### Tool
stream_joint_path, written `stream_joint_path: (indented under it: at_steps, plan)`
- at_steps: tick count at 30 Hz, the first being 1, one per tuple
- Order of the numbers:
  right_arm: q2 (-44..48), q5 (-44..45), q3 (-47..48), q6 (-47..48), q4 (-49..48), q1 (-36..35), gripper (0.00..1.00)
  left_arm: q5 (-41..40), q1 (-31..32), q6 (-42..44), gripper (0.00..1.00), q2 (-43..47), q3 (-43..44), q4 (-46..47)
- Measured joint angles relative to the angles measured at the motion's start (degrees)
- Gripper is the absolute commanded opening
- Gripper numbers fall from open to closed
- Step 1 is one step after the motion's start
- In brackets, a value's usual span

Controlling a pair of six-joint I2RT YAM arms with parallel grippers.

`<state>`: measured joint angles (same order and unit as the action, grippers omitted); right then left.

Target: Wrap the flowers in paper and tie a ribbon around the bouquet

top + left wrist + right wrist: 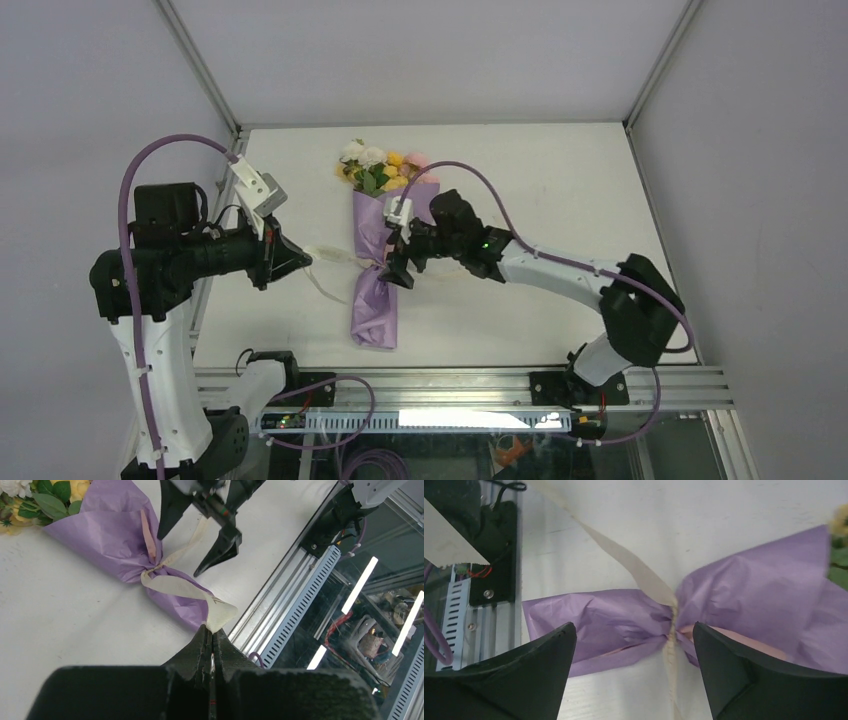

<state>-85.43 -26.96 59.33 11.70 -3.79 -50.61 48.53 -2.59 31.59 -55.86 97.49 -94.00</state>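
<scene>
The bouquet [374, 262] lies in mid-table, a lilac-purple paper [107, 532] cone with the flowers [377, 168] showing at its far end. The cream ribbon [176, 584] cinches the paper's waist [672, 615], and one strand of it runs left. My left gripper [306, 260] is shut on that strand's end [218, 616], just left of the bouquet. My right gripper [396, 270] hovers open over the waist. Its fingers [549, 652] stand either side of the ribbon's tail [671, 680] and hold nothing. In the left wrist view the right gripper's fingers [220, 552] hang above the knot.
An aluminium rail [450, 385] runs along the table's near edge, close to the bouquet's narrow end. A slack tail of ribbon [324, 288] hangs from my left gripper, left of the paper. Grey walls enclose the far and side edges.
</scene>
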Motion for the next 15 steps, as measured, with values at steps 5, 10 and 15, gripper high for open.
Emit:
stream_joint_path:
  at_steps: [5,10,15]
  plan:
    - [-9.2,-4.4,3.1,2.0,-3.1,-3.3,0.81,-0.1,0.0,-0.6,0.00,0.4,-0.6,0.6]
    - [-14.6,-4.2,7.0,0.8,-10.2,-4.0,0.46,-0.3,0.0,-0.7,0.00,1.4,-0.9,0.6]
    - [-17.0,-4.0,7.6,-1.7,-14.3,-4.0,0.21,-0.7,0.0,-0.7,0.00,1.4,-0.9,0.6]
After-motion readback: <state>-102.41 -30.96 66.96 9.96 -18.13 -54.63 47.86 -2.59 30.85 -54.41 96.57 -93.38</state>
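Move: The ribbon strand runs from the knot up to the left hand's shut fingers; the spot for the right fingers lies about 8 cm to the right hand's left, level fore and aft and some 4 cm lower. The knot is about 5 cm ahead, 5 cm left and 15 cm below; the paper tail is 5 cm back and 4 cm left, at table height. From the left hand, that ribbon spot is roughly 11 cm ahead, 5 cm right and 19 cm below. The right hand, its fingers open at first, sweeps about 8 cm to its left over the bouquet's waist, dipping some 3 cm early on, to bring its fingertips round the raised ribbon strand just beyond the knot; over the second half they draw together to about a third open. The left hand stays high over the left side, fingers shut, and keeps its pinch on the strand's other end. ##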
